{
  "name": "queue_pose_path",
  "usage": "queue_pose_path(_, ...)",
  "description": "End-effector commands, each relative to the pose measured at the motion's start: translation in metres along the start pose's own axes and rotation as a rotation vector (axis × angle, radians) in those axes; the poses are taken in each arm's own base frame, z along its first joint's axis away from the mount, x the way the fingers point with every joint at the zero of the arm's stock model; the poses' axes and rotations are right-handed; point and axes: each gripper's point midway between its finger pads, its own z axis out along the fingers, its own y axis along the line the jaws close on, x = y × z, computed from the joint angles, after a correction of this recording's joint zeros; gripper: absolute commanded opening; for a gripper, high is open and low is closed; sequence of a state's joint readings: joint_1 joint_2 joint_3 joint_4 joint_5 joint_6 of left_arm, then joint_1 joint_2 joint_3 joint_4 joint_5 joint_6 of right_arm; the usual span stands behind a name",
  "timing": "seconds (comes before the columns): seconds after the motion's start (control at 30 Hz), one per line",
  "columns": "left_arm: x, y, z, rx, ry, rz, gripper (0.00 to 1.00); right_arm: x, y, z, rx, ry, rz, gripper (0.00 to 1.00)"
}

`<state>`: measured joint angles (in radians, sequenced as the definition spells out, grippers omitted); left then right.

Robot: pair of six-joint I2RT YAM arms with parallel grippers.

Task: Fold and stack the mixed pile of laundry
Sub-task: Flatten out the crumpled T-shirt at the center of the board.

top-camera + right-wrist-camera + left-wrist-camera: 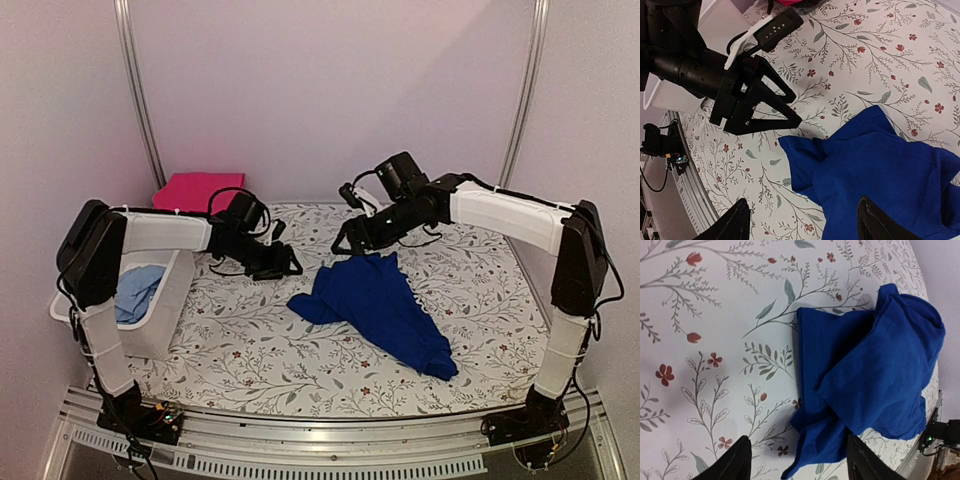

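Note:
Royal-blue trousers [380,310] lie crumpled in the middle of the floral table. My left gripper [290,265] hovers just left of their near corner, open and empty; in the left wrist view the trousers [875,375] fill the right side and one corner lies on the table below the left gripper [797,465]. My right gripper [345,243] hangs open above the trousers' far edge. Its wrist view shows the trousers [880,170] under the right gripper [805,225], with the left gripper [794,107] beyond. A folded pink-red garment [195,190] rests at the back left.
A white plastic basket [170,300] stands at the left edge, holding pale-blue cloth [135,290]. The basket's wall [670,95] appears behind the left arm in the right wrist view. Metal frame posts rise at the back corners.

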<state>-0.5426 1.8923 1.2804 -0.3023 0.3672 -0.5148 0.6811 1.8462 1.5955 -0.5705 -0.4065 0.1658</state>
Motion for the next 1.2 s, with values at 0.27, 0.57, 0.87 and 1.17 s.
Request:
queue_pose_path(0.27,0.052,0.014,0.029,0.100,0.172,-0.166,0.63,0.057,-0.011,0.102,0.237,0.271,-0.140,0.70)
queue_pose_path(0.57,0.068,0.011,0.045,0.162,0.216,-0.213,0.62,0.104,-0.046,0.131,0.434,0.425,-0.226,0.64)
queue_pose_path(0.87,0.068,0.025,0.038,0.155,0.192,-0.251,0.00,0.072,-0.048,0.108,0.518,0.344,-0.241,0.04)
queue_pose_path(1.17,0.060,0.042,0.013,0.088,0.139,-0.256,0.00,0.007,-0.033,0.031,0.455,0.156,-0.158,0.01)
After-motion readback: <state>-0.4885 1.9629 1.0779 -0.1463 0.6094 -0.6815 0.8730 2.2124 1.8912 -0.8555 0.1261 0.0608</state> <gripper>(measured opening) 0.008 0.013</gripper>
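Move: The T-shirt's sleeve tip lies about 5 cm back from the left hand, 1 cm to its right and 8 cm below; the pink stack is some 13 cm ahead and 16 cm left of that hand, about 4 cm below it. The T-shirt's upper left fold is about 1 cm back, 3 cm left and 17 cm below the right hand, with the sleeve tip roughly 6 cm nearer and 9 cm left of the fold. Right hand sinks some 17 cm, left about 8 and back, each pinching the T-shirt, then starting to rise. ##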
